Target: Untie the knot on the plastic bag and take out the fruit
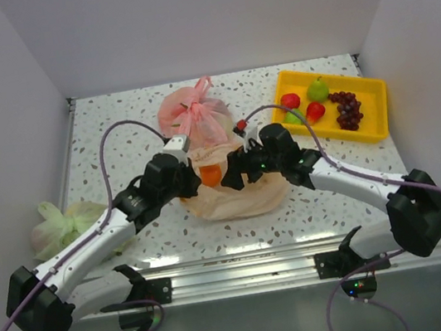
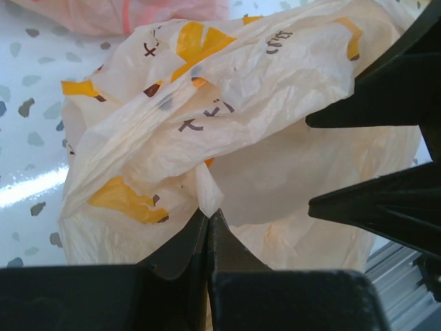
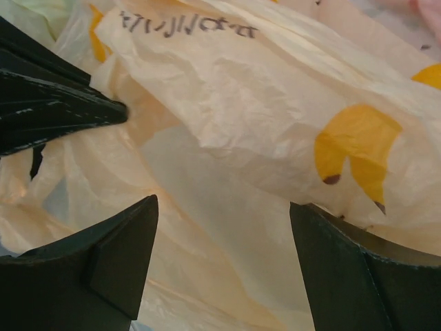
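Observation:
The peach-orange plastic bag (image 1: 238,198) lies crumpled in the middle of the table, with both grippers at its top. My left gripper (image 1: 192,177) is shut on a fold of the bag's film (image 2: 208,212). Just right of it, my right gripper (image 1: 234,168) stands open over the bag's film (image 3: 222,204) with nothing pinched. An orange fruit (image 1: 210,174) shows between the two grippers at the bag's top. I cannot make out the knot. More fruit lies in the yellow tray (image 1: 371,99): red apple (image 1: 290,101), green pear (image 1: 317,88), purple grapes (image 1: 347,109).
A smaller pink bag (image 1: 190,118) stands just behind the peach-orange bag. A pale green bag (image 1: 63,223) lies at the left table edge beside my left arm. White walls close off the left, back and right sides.

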`<state>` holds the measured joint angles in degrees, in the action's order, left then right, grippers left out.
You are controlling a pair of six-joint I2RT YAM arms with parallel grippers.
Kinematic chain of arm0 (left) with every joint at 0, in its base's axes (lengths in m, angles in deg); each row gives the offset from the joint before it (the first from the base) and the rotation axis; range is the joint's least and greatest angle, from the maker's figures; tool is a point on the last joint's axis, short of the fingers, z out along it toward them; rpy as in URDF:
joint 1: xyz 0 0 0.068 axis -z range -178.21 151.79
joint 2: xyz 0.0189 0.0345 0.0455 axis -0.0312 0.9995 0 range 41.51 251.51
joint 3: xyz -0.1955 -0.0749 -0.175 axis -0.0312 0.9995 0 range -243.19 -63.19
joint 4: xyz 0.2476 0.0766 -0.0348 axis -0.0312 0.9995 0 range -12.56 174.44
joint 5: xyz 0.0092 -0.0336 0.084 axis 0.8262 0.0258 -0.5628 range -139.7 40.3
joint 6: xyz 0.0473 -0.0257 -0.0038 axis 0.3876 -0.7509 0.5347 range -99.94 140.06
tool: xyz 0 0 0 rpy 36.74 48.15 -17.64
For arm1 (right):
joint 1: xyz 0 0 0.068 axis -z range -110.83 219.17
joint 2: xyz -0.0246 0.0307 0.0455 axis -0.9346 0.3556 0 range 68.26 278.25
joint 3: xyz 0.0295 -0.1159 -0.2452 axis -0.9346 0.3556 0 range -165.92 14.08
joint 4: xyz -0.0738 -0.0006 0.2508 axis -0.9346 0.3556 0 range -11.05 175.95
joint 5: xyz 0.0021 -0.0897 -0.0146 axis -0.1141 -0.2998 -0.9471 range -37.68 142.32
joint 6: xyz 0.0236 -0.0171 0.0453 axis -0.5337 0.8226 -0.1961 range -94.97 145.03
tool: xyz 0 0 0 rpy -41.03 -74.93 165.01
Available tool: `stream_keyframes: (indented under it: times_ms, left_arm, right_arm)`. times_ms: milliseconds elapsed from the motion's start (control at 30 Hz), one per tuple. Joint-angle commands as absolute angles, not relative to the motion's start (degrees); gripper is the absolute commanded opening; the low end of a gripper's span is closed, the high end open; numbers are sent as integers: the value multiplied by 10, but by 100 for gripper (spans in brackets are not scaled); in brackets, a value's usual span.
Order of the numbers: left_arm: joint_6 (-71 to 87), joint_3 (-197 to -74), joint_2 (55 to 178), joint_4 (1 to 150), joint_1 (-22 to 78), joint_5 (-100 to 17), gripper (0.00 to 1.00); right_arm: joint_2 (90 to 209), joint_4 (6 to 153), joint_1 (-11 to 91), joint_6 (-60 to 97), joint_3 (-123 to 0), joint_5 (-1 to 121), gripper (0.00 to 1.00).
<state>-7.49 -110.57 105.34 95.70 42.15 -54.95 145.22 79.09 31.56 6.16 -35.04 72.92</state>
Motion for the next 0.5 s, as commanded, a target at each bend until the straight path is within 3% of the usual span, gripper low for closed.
stream_keyframes:
  times_ms: [0,467]
  left_arm:
    - [-106,-1050,1024,950,429,-553,2]
    - [-167,-922,1024,900,439,-560,3]
  right_arm:
    - [1469,744,306,53,-331,748,80]
    - [1528,759,256,90,-314,673,84]
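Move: The orange fruit lies in the mouth of the peach bag, about 4 cm ahead of the open right hand, 6 cm to its left and some 10 cm below. The peach bag's middle is about 1 cm ahead of that hand and 12 cm down; the pink bag is roughly 22 cm ahead and 8 cm left. From the left hand, which already pinches the peach bag's edge, the orange is about 6 cm ahead, 5 cm right and 10 cm below. The peach bag's edge, still pinched in the left fingers, is brought quickly down about 10 cm and back 5 cm, drifting a little left, as that wrist tips some 10 degrees further down. Meanwhile the right hand, fingers staying wide open, sinks about 7 cm with a slight pull back towards the orange and the bag's mouth, slowing as it goes. ##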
